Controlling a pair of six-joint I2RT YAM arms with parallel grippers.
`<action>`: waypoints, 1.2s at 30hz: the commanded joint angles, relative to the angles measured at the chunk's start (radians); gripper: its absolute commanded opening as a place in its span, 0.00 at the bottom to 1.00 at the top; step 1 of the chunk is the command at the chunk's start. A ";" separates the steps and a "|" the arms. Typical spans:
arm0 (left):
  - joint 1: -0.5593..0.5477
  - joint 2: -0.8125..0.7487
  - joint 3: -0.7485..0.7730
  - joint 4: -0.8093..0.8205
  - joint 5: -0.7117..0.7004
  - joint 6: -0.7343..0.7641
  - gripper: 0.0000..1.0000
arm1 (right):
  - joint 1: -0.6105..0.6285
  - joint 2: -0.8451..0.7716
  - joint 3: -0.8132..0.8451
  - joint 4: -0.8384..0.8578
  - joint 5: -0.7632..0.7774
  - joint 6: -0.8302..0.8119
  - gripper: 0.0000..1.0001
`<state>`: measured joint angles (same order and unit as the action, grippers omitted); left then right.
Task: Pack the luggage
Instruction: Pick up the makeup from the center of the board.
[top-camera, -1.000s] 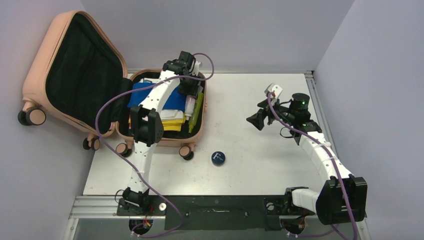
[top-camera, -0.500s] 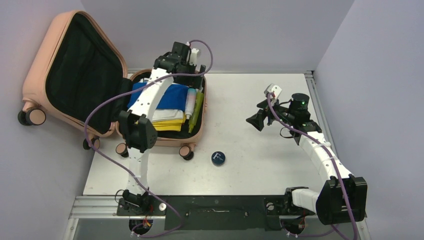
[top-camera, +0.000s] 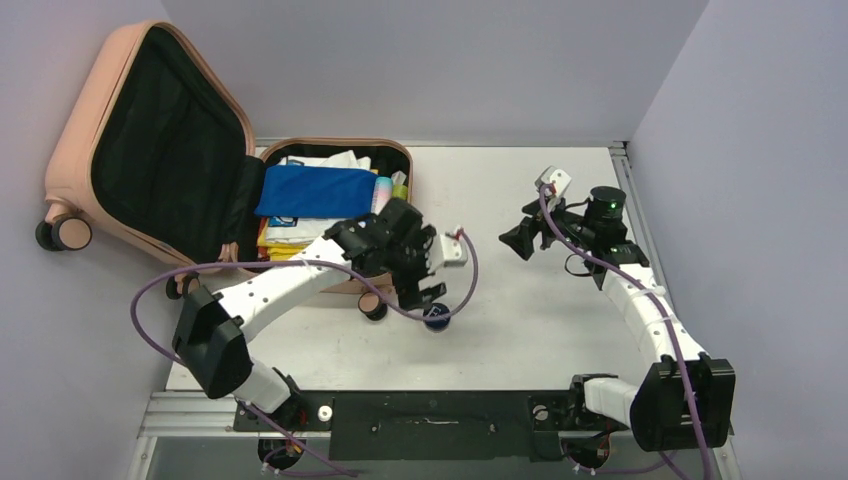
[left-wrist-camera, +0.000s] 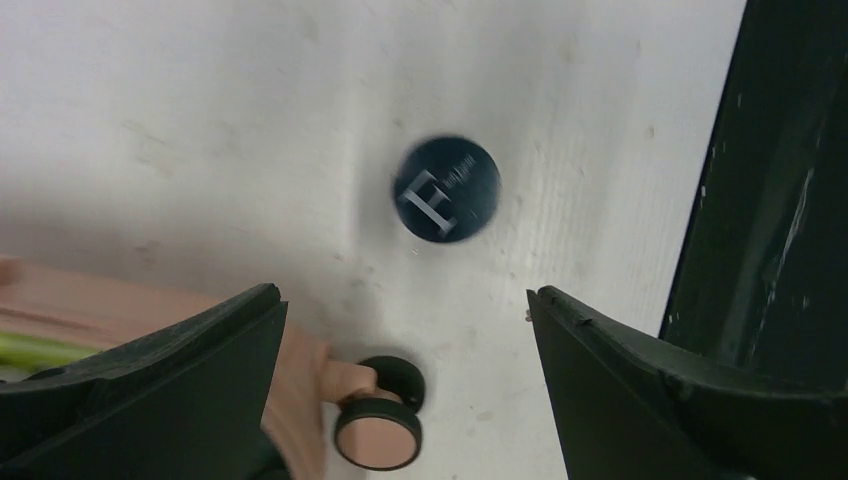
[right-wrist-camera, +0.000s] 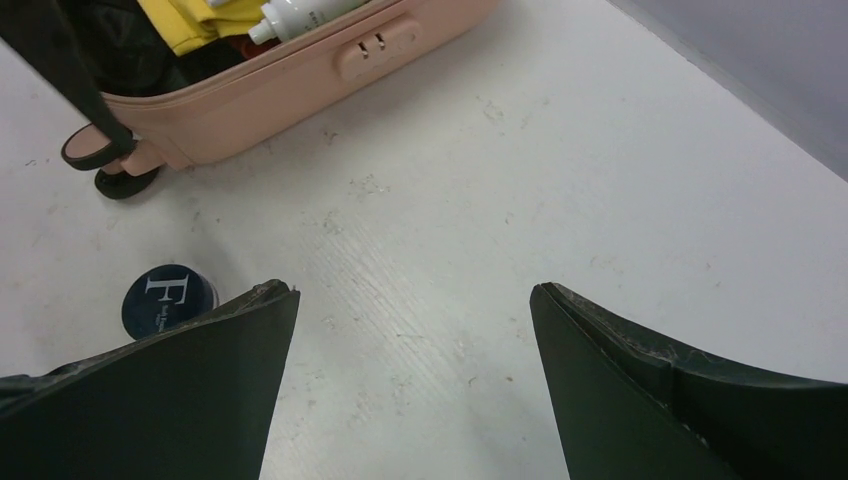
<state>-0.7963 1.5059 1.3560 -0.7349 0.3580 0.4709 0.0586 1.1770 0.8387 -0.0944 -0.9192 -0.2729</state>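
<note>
The luggage (top-camera: 90, 120), a salmon-pink suitcase, lies open at the back left, its black-lined lid leaning on the wall. Its base (top-camera: 403, 165) holds a blue cloth (top-camera: 315, 190), yellow and white folded things and a white bottle (right-wrist-camera: 300, 12). A small dark blue round tin marked "F" (top-camera: 436, 318) (left-wrist-camera: 446, 189) (right-wrist-camera: 168, 298) lies on the table to the right of the suitcase's front right caster (top-camera: 372, 306) (left-wrist-camera: 378, 440). My left gripper (top-camera: 425, 290) (left-wrist-camera: 402, 293) hangs open well above the tin, holding nothing. My right gripper (top-camera: 520, 240) (right-wrist-camera: 415, 287) hovers open and empty to the right, pointing toward the suitcase.
A black strip (top-camera: 430, 410) (left-wrist-camera: 790, 200) runs along the table's near edge by the arm bases. Walls close the table at the back and right. The left arm's purple cable (top-camera: 470, 275) loops over the table near the tin.
My left arm has left the suitcase's back right corner and swung out to the front, slightly up toward the tin, with its jaws opened wide. The right arm has barely moved.
</note>
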 joint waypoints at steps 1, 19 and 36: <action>-0.026 0.001 -0.156 0.129 0.072 0.141 0.96 | -0.039 -0.037 0.057 0.019 0.026 0.003 0.90; -0.098 0.323 -0.117 0.264 -0.004 0.078 0.96 | -0.109 -0.033 0.065 0.012 0.009 0.016 0.90; -0.100 0.393 0.014 0.055 0.019 0.094 0.13 | -0.109 -0.028 0.071 0.002 -0.003 0.007 0.90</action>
<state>-0.8906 1.9095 1.3060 -0.6113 0.3553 0.5602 -0.0463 1.1698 0.8642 -0.1143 -0.8936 -0.2535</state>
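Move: The makeup sits on the board almost under the left hand: about 2 cm back, 3 cm to the right and 16 cm below. The near suitcase wheel is some 13 cm to the left of the makeup and 2 cm farther out, and the middle of the open packed suitcase half lies roughly 20 cm ahead of the left hand and 18 cm to its left. From the right hand the makeup lies about 10 cm back, 17 cm to the left and 18 cm below. The wide-open left hand sinks about 16 cm onto the makeup, dipping back a little early on and then shifting right to end some 3 cm over, while its fingers tip about 15 degrees more steeply down; once low it stays down and closes by about a third, until its two fingers pinch the round jar from opposite sides. Meanwhile the open, empty right hand draws off about 4 cm to the right and slightly forward, away from the makeup, then stays there. ##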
